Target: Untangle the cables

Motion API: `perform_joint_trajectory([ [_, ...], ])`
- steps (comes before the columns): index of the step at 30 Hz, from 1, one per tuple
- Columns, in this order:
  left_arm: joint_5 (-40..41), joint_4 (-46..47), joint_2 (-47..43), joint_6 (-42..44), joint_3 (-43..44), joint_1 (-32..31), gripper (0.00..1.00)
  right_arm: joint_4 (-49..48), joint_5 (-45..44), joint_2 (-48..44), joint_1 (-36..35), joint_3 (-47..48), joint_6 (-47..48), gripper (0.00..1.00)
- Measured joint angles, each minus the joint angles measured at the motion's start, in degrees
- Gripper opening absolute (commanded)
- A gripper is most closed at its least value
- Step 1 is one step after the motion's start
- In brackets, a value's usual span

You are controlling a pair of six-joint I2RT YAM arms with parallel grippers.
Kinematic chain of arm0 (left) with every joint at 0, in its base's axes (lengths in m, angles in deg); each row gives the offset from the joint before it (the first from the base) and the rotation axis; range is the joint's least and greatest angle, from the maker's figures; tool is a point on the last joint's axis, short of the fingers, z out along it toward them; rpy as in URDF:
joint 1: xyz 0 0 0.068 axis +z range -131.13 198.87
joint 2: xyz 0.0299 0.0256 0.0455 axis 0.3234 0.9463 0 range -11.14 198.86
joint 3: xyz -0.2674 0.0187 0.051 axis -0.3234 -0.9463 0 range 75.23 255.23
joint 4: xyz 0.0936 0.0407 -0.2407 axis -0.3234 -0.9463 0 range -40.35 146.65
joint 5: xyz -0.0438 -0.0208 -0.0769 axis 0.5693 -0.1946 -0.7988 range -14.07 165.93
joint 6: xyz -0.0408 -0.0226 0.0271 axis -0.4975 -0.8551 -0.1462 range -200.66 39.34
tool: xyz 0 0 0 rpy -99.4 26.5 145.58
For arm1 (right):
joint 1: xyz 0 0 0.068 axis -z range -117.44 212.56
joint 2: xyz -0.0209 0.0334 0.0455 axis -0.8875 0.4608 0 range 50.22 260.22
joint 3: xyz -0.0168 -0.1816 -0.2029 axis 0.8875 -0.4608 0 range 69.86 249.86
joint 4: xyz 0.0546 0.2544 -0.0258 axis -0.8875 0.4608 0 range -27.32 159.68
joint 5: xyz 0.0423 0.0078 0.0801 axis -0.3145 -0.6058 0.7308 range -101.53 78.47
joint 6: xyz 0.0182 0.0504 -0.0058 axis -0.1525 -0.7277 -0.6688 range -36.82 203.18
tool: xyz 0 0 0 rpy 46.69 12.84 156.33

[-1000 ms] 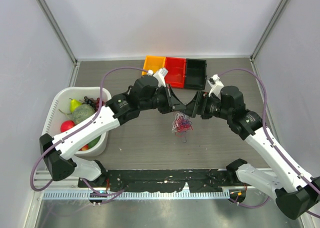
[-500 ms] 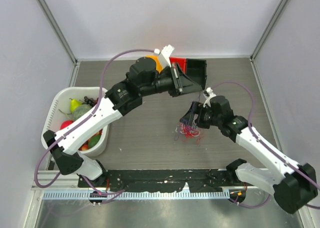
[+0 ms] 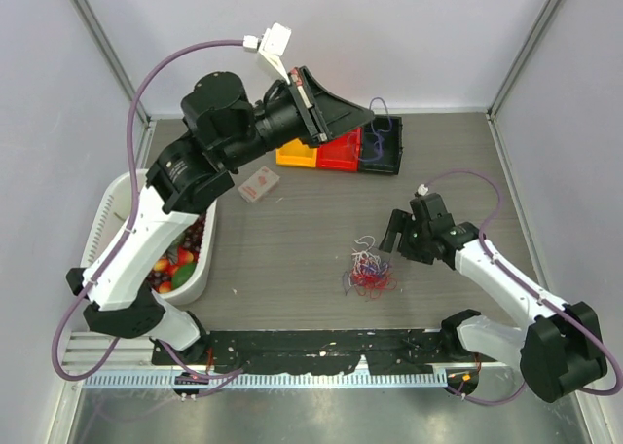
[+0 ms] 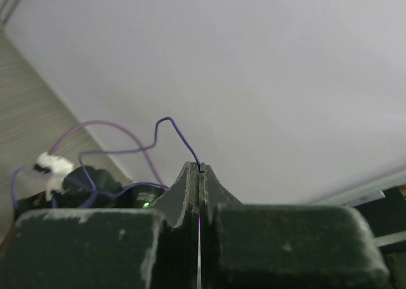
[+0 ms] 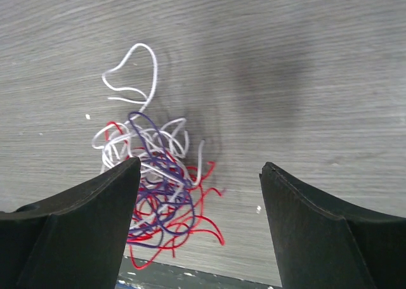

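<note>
A tangle of thin red, white and purple cables (image 3: 368, 271) lies on the table in front of the middle; the right wrist view shows the tangle (image 5: 155, 181) low and to the left. My right gripper (image 3: 393, 240) hovers just right of it, open, with nothing between its fingers (image 5: 201, 166). My left gripper (image 3: 367, 123) is raised high over the back bins and is shut (image 4: 200, 168) on one end of a purple cable (image 4: 171, 127). That loose purple cable (image 3: 378, 104) dangles from the tips towards the black bin.
Orange (image 3: 295, 153), red (image 3: 341, 153) and black (image 3: 385, 148) bins stand in a row at the back. A white basket (image 3: 109, 208) with fruit sits at the left. A small white packet (image 3: 258, 184) lies on the table near the left arm.
The left arm has risen and swung back, drawing a purple cable out of the tangle. The right gripper has dropped towards the front right, and the tangle now rests on the table.
</note>
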Motion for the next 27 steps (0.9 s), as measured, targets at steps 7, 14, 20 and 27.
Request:
perform_joint_trajectory([
  [7, 7.13, -14.4, 0.39, 1.57, -1.77, 1.29, 0.0, 7.26, -2.25, -2.99, 0.35, 4.33, 2.4, 0.81],
  [14, 7.82, -19.12, -3.56, -4.35, -21.44, 8.85, 0.0, 10.93, 1.29, -5.51, 0.35, 11.43, 3.63, 0.8],
  [20, 5.99, -15.69, -7.78, -8.96, -38.82, 15.1, 0.0, 16.65, 4.87, -6.64, 0.35, 12.85, 3.43, 0.8],
  [27, 6.97, 3.5, -9.14, -13.03, -52.43, 22.86, 0.0, 23.39, 6.34, -9.9, 0.35, 21.22, 3.04, 0.8],
])
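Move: The left hand, high up with a purple cable shut in its fingers, has clear table short of the yellow box about 24 cm ahead, 12 cm left and 58 cm below. The card lies some 29 cm ahead and 20 cm left; the yellow box 41 cm ahead and 10 cm left, the red box 41 cm ahead and 1 cm right. From the open, empty right hand the tangle is about 1 cm ahead, 5 cm left and 7 cm below. Keeping its pinch on the already freed purple cable, the left hand swings down some 32 cm while going about 14 cm forward and 11 cm left, towards the clear table by the card and yellow box, its fingers turning from sideways to forward-right and tipping about 40 degrees downward; near the end the drop eases and the forward-left travel goes on. The right hand, fingers still wide open and empty, climbs about 13 cm off the tangle and draws back about 3 cm. ##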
